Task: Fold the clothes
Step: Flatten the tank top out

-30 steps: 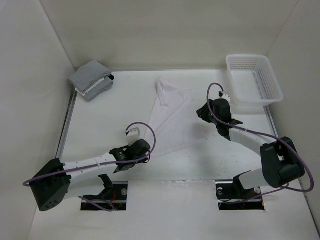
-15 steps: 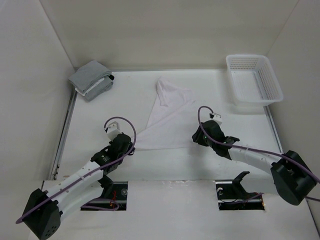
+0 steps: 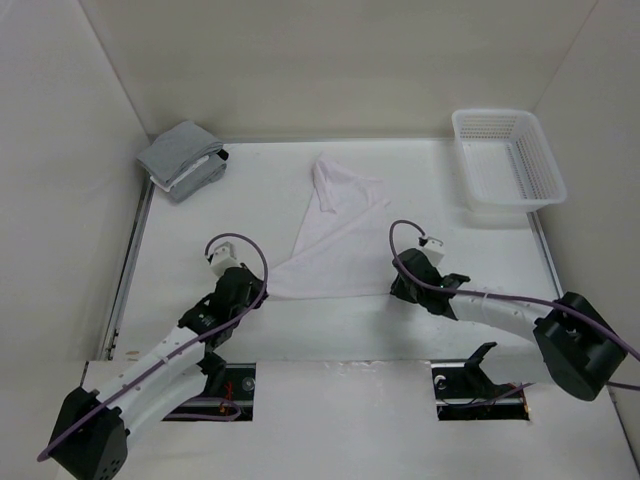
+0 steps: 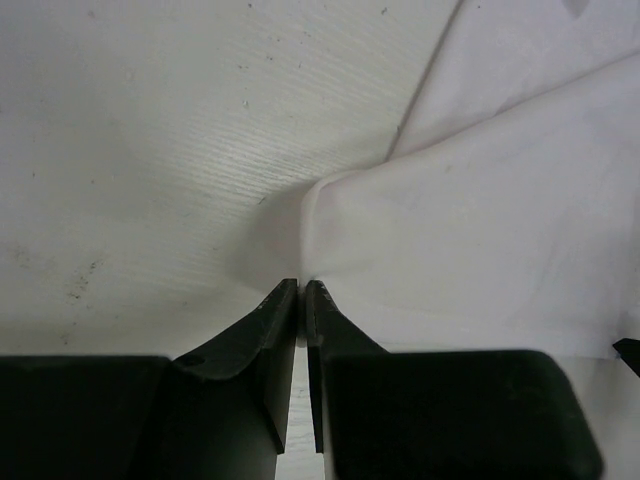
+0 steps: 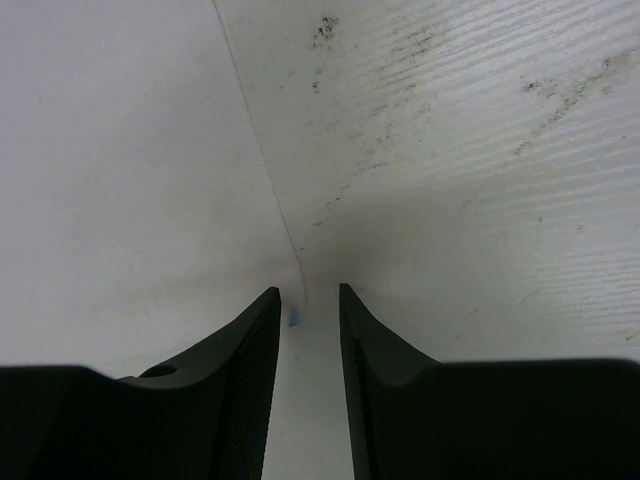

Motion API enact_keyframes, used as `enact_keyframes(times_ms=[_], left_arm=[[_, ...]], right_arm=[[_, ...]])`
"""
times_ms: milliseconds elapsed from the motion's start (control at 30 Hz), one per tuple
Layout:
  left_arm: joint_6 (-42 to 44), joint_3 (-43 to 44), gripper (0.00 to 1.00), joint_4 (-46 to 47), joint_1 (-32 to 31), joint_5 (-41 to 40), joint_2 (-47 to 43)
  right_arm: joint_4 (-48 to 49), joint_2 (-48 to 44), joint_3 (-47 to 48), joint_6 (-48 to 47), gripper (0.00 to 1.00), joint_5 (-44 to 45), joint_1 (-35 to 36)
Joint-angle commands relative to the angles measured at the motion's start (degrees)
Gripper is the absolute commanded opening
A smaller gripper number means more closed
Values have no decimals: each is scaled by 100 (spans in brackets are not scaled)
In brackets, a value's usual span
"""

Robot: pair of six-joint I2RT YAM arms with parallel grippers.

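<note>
The clothes, one plain white garment [image 3: 335,245], lie spread in a rough triangle on the table, with a bunched tip at the far end. My left gripper [image 3: 263,288] sits at the garment's near-left corner. In the left wrist view this gripper [image 4: 301,287] is shut on the pinched corner of the white fabric [image 4: 480,200]. My right gripper [image 3: 396,290] is at the near-right corner. The right wrist view shows it [image 5: 307,293] open, low over the table, its jaws astride the garment's [image 5: 120,150] edge, with a small blue tag between them.
A white plastic basket [image 3: 498,212] stands at the back right. A folded grey-and-white cloth bundle [image 3: 182,158] lies at the back left. White walls enclose the table [image 3: 200,230] on three sides. The table surface [image 5: 480,150] is scuffed with dark specks.
Only the right gripper has come toward the near edge. The left one dragged its corner leftward, stretching the garment's near edge wider. The right one dropped from mid-garment to the near-right corner.
</note>
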Motion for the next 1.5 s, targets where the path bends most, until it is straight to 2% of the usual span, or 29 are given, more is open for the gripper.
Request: enact_keyframes(times_ms=[0,233,433,500,667,767,867,967,1100,1300,1467], left_arm=[[152,-70,8,313,149,98,-200],[188,-114,9,532,237,274,-69],[188,-123,9,550,246,283,-42],[179,-114,9,559,246,283,-42],[179,-53,9,717,246,283,37],[187,105,8,848,263,291,54],[372,657,5,901,281,335,-191],[556,1544,5,875,246,283,-577],[749,2748,5,709,105,64,-921],[1470,4402,5,699,-229,-358,-1000],[1971,5369,5,901,-370,-535,-860]], right_arm=[[-206,184,244,154,33,236,64],[-215,386,341,101,24,26,73],[-215,360,324,101,22,-45,73],[-215,351,315,93,19,-71,73],[-101,378,297,58,4,-273,73],[92,2,253,14,0,-195,73],[-73,-1016,490,-258,0,164,169],[-731,-2159,1305,-670,0,744,371],[-1181,-2900,2562,-1312,0,1395,854],[-1094,-2936,4671,-2901,0,2783,2109],[-130,-2567,6000,-4676,0,3672,3358]])
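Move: The near right corner of the tank top lies practically at my open right fingertips, about 1 cm ahead, 1 cm left and 1 cm below. From it the tank top's far end is some 25 cm farther out and 10 cm left. The white basket stands about 28 cm ahead and 23 cm right of my right hand. My left hand already holds the near left corner; from it the right corner is roughly 25 cm right, 1 cm ahead and 3 cm lower. My right hand creeps about 1 cm left and shuts its fingers on the tank top's near right corner, while my left keeps its pinch on the left corner. Then both hands sweep fast and nearly straight up, some 50 cm, fingers tipping upward about 60 degrees, and spread roughly 10 cm apart late in the rise to draw the edge between them tight. ##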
